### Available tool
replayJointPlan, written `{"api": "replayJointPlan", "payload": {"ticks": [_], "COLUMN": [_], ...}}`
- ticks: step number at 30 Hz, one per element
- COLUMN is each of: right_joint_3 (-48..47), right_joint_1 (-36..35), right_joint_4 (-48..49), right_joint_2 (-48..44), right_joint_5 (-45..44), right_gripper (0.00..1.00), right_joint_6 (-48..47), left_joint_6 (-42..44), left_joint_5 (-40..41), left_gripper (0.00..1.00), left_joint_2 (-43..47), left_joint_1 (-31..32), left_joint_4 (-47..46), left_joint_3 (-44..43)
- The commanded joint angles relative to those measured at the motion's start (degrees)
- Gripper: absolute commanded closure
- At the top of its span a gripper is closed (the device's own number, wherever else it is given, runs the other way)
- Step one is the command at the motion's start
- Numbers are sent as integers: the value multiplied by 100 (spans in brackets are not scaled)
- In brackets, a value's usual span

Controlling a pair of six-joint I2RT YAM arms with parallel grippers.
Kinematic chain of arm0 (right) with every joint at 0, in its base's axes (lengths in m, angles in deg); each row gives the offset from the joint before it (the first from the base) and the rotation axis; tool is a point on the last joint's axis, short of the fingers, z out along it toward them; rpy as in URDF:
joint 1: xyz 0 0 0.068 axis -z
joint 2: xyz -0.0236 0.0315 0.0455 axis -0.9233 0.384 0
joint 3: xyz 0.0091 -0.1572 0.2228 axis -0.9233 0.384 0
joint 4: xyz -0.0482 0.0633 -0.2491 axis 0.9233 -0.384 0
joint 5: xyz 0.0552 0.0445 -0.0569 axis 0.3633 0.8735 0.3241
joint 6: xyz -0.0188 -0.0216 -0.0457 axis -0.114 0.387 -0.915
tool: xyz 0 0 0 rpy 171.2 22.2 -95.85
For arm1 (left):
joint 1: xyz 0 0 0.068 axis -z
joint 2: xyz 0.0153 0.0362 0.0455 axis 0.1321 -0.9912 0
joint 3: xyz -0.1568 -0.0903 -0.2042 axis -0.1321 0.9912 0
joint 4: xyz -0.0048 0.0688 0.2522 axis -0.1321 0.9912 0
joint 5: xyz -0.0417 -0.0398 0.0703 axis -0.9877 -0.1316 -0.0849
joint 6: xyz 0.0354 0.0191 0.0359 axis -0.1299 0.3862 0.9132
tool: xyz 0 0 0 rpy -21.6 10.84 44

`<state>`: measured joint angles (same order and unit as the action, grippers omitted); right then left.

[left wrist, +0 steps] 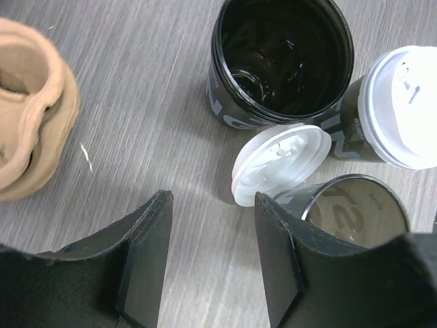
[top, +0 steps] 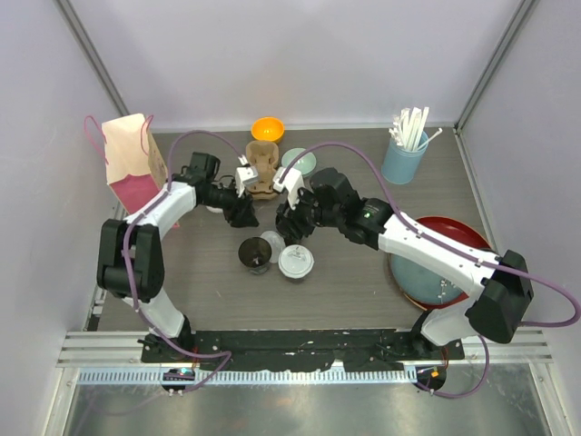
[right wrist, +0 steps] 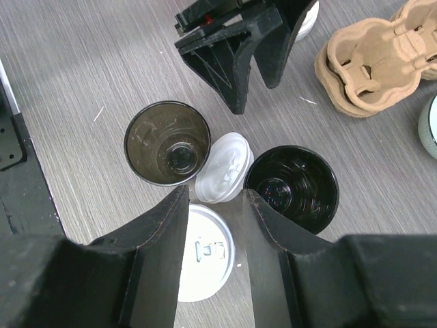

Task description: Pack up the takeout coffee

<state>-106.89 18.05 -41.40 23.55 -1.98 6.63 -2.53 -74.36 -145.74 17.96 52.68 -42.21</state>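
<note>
One takeout coffee cup with its white lid on [top: 297,262] [right wrist: 205,253] [left wrist: 399,106] stands mid-table. Beside it are a brownish open cup [top: 254,254] [right wrist: 167,143] [left wrist: 355,212], a loose white lid [top: 272,243] [right wrist: 222,167] [left wrist: 280,164] and a glossy black open cup [right wrist: 291,188] [left wrist: 280,61]. My right gripper [top: 289,225] [right wrist: 215,191] hangs open above this cluster, its fingers over the lidded cup and the loose lid, holding nothing. My left gripper [top: 243,216] [left wrist: 213,198] is open and empty over bare table, with its right finger close to the brownish cup.
A tan pulp cup carrier [top: 261,168] [right wrist: 379,58] [left wrist: 31,109] lies behind the cups. A pink paper bag [top: 132,163] stands far left. An orange bowl [top: 267,129], a pale green bowl [top: 298,162], a light-blue tumbler of straws [top: 404,154] and a red tray [top: 445,263] are also here.
</note>
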Motion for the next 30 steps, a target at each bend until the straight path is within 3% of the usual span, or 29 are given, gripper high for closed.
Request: {"api": "replayJointPlan", "payload": {"ticks": [1,11,18,22,30], "right_joint_3": [45,247,327,362,441], "right_joint_1": [6,6,15,23,23], "right_joint_4": [291,299,264,220,220], "right_joint_2": [-296,-428,-507,-569,-551], "right_joint_5": [10,-8,36,1,115], "right_gripper": [57,57,57,57,57], "right_joint_6": [67,14,-91,-144,-171], "left_joint_6": [803,1171,2453,3061,2571], "left_joint_5": [-274,-125,50,165,358], "left_gripper": [45,47,46,47,46], "left_joint_2": [-476,-1022,-1435,-1576,-1524], "left_joint_1": [255,501,685,712,861], "left_joint_4": [191,534,2193,2696,2179], "left_joint_3": [-396,-888,-1469,-1531,-1469]}}
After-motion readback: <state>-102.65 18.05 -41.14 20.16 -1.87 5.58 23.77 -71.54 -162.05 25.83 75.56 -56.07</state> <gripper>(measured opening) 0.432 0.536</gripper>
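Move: The white lid standing tilted between the cups lies about 5 cm back from the left hand, 6 cm to its right and some 8 cm below. The clear dark cup stands about 10 cm back and 2 cm right of that hand, the black cup level with it and 11 cm right, and the lidded cup 11 cm back and 13 cm right, all roughly 6 cm lower. From the right hand the lid is about 5 cm left, level fore-and-aft, and 19 cm below. The left hand, empty and with its fingers kept about half open, sinks some 5 cm in all towards the tilted white lid, first slipping about 3 cm to the right as it goes down, then easing up for a moment before dropping again while drawing back 3 cm towards the gap between the black cup and the clear dark cup. Along the way the wrist swings clockwise by roughly 25 degrees, bringing the fingertips close over the lid's near-left edge and beside the clear dark cup's rim, without yet closing on anything. ##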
